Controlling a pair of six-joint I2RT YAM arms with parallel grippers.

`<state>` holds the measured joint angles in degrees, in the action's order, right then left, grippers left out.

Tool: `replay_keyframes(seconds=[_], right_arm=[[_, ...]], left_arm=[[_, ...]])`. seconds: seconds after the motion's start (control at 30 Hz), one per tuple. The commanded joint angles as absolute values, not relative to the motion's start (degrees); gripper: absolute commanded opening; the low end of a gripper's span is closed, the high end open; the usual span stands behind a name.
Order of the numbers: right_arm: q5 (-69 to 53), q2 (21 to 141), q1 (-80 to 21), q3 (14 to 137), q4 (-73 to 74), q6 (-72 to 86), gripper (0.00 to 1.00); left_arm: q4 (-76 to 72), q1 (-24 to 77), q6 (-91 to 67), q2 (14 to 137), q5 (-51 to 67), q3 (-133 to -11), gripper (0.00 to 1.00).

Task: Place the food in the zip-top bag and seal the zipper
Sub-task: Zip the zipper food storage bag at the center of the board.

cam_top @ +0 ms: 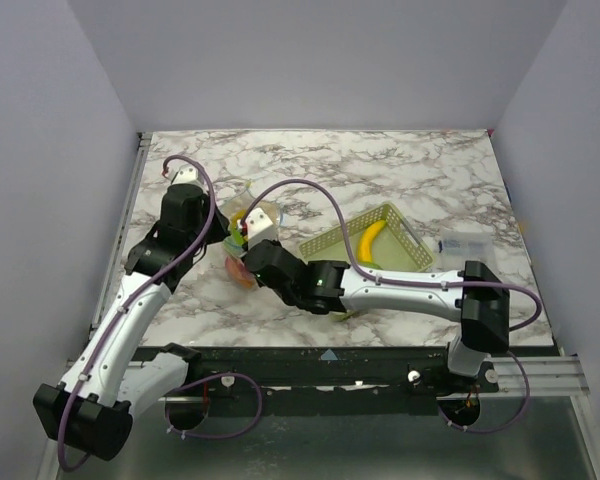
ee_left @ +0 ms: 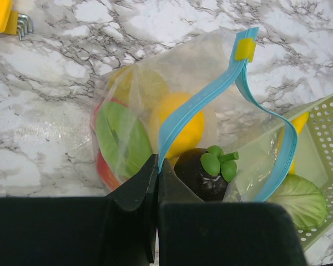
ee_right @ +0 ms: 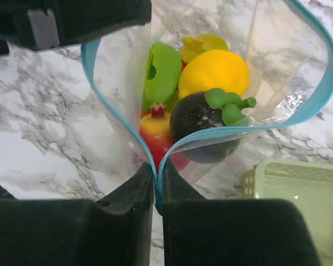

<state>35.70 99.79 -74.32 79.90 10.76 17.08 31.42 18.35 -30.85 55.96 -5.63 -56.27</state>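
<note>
The zip-top bag (cam_top: 242, 218) stands between my two grippers, its mouth held open in a wide loop. The light-blue zipper (ee_left: 211, 94) has a yellow slider (ee_left: 245, 49). Inside lie a yellow lemon (ee_right: 213, 72), a green piece (ee_right: 162, 72), a red-yellow fruit (ee_right: 158, 136) and a dark mangosteen (ee_right: 202, 130) with a green top. My left gripper (ee_left: 157, 163) is shut on the zipper strip at one side. My right gripper (ee_right: 155, 169) is shut on the zipper (ee_right: 322, 83) where its two sides meet. From above, both grippers (cam_top: 228, 232) (cam_top: 245, 262) meet at the bag.
A yellow-green mesh basket (cam_top: 405, 225) sits right of the bag, holding a banana (cam_top: 370, 240) and a green leaf (ee_left: 299, 202). A small clear packet (cam_top: 470, 245) lies at the far right. A yellow tool (ee_left: 3, 14) lies beyond the bag.
</note>
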Motion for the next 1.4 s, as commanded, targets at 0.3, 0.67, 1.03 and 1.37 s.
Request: replay_keyframes(seconds=[0.3,0.67,1.03,1.37], right_arm=[[19.97,89.89,-75.13,71.69,-3.28,-16.94,0.00],[9.07,83.36,-75.05,68.14,8.35,-26.23,0.00],[5.40,76.24,-75.14,62.16,11.24,-28.74,0.00],[6.96,78.06,-75.66,62.78,12.10,-30.12,0.00]], left_arm=[[38.11,17.84,-39.98,43.04,-12.76,-53.98,0.29],[49.76,17.64,-39.72,36.11,-20.14,-61.45,0.83],[61.92,16.18,-46.98,49.28,-19.59,-73.07,0.92],[51.41,12.45,-39.78,59.19,-3.28,-74.09,0.83]])
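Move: The yellow zipper slider is on the bag rim's far corner, about 9 cm ahead of the left fingers, 4 cm to their right and slightly lower; those fingers still pinch the left rim. The black fruit in the bag lies some 6 cm to their right, level with them and about 11 cm below. From the right hand, at the zipper's near end, the slider is about 15 cm ahead, with the basket's middle some 27 cm right, 3 cm ahead and 16 cm below. Finish closing the right fingers on the zipper's near end, keep that pinch, lift slightly and draw it back and right about 8 cm, swinging the wrist some 45 degrees counter-clockwise. Meanwhile open the left gripper wide to release the rim, withdraw it back, up and left, then bring it forward again about 4 cm and a little down, still open. ##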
